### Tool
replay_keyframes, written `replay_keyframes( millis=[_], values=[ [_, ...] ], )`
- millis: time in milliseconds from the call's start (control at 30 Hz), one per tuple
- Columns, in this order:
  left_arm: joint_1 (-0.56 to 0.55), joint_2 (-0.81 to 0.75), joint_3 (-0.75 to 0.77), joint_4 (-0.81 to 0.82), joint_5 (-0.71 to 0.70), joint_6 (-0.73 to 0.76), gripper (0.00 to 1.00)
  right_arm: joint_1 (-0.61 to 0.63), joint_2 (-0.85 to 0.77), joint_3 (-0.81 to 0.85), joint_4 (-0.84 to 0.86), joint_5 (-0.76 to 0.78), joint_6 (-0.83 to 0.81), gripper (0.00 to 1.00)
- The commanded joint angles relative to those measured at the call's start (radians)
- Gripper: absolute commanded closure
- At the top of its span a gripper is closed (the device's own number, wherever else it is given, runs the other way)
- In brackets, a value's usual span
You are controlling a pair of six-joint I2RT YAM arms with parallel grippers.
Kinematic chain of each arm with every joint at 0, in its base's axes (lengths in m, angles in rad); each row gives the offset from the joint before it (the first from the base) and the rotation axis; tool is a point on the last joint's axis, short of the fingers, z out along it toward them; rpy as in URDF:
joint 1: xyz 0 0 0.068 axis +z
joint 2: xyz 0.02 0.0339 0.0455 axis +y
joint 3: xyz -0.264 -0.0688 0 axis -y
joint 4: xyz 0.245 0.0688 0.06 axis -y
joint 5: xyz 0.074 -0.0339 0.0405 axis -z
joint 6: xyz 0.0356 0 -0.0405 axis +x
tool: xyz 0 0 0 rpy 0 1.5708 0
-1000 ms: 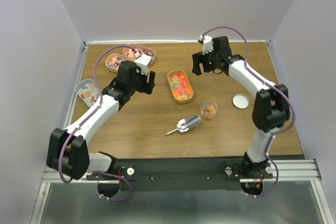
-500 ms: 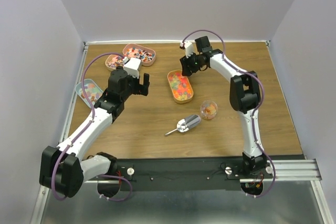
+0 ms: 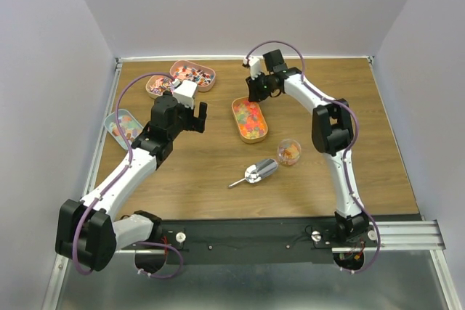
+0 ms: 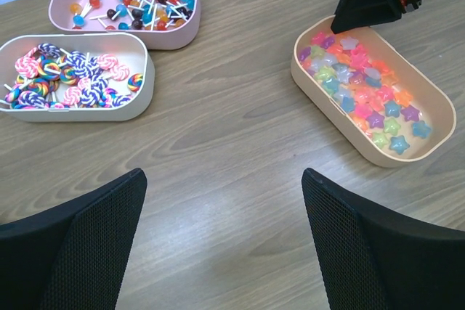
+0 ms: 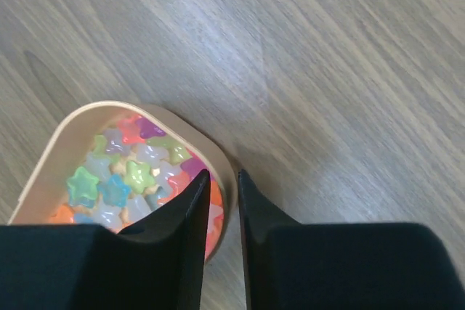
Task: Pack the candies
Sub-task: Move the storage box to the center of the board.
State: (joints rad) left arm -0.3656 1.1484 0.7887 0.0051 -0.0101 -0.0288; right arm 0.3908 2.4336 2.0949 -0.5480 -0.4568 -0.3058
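Note:
The candies [image 3: 249,119] are small star shapes in mixed colours, filling a beige oval tin [image 4: 330,104] in the middle of the table. My right gripper [image 3: 254,96] is at the tin's far end. In the right wrist view its fingers [image 5: 224,179] straddle the tin's rim [image 5: 227,170], one inside over the candies [image 5: 131,172] and one outside, closed narrowly on the wall. My left gripper [image 3: 200,116] hovers left of the tin, wide open [image 4: 224,179] over bare wood. A small clear jar [image 3: 289,152] holds orange candies, with a silver scoop [image 3: 256,173] beside it.
Two pink tins of lollipops [image 3: 192,75] [image 3: 161,86] stand at the back left, both also in the left wrist view [image 4: 123,6] [image 4: 73,78]. A teal tin of sweets [image 3: 122,126] sits by the left edge.
My right arm has swung left to the tin's far end and its jaws have closed around the rim. My left gripper has opened wider and pulled back a little.

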Motion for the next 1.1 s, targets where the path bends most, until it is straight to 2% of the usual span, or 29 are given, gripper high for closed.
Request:
replay_keyframes(
  millis=[0,200,333,467,600,800,1067],
  values=[
    [0.005,0.002,0.001,0.032,-0.008,0.023,0.06,0.002,0.018,0.031,-0.010,0.084,0.037,0.82],
    [0.005,0.008,0.004,0.029,-0.008,0.024,0.06,-0.006,-0.039,-0.034,-0.001,0.205,0.079,0.99],
    [0.005,0.007,0.004,0.030,-0.013,0.023,0.04,-0.020,-0.137,-0.154,0.019,0.309,0.117,0.99],
    [0.005,0.013,0.004,0.029,-0.004,0.021,0.02,-0.026,-0.260,-0.318,0.075,0.537,0.200,0.99],
    [0.004,0.016,0.000,0.033,0.006,0.023,0.03,-0.044,-0.358,-0.449,0.105,0.719,0.402,0.99],
    [-0.036,0.019,-0.011,0.041,0.033,0.062,0.04,-0.116,-0.472,-0.634,0.201,0.802,0.626,0.99],
    [-0.131,0.020,-0.032,0.042,0.018,0.101,0.04,-0.230,-0.501,-0.748,0.273,0.790,0.757,0.99]
  ],
)
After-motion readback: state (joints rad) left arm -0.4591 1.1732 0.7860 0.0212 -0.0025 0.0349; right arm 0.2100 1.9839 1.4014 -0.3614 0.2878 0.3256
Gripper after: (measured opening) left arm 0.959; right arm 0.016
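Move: The storage box with the star candies has its far right corner at the right hand's partly open fingers; its middle lies about 8 cm back, 2 cm left and 2 cm below. Counted from this hand, the round candy tub stands some 20 cm back and 11 cm right, the scoop 27 cm back and 2 cm left, the white lid 15 cm back and 28 cm right. From the left hand, the box is roughly 9 cm ahead, 20 cm right and 18 cm lower. The storage box's far rim is pinched as the right fingers close shut on its right corner. The right hand then takes the box by that rim some 22 cm to the right and about 5 cm back, past the far side of the candy tub, staying low and turning about 65 degrees clockwise. Late on, the open left hand swings a few centimetres right. ##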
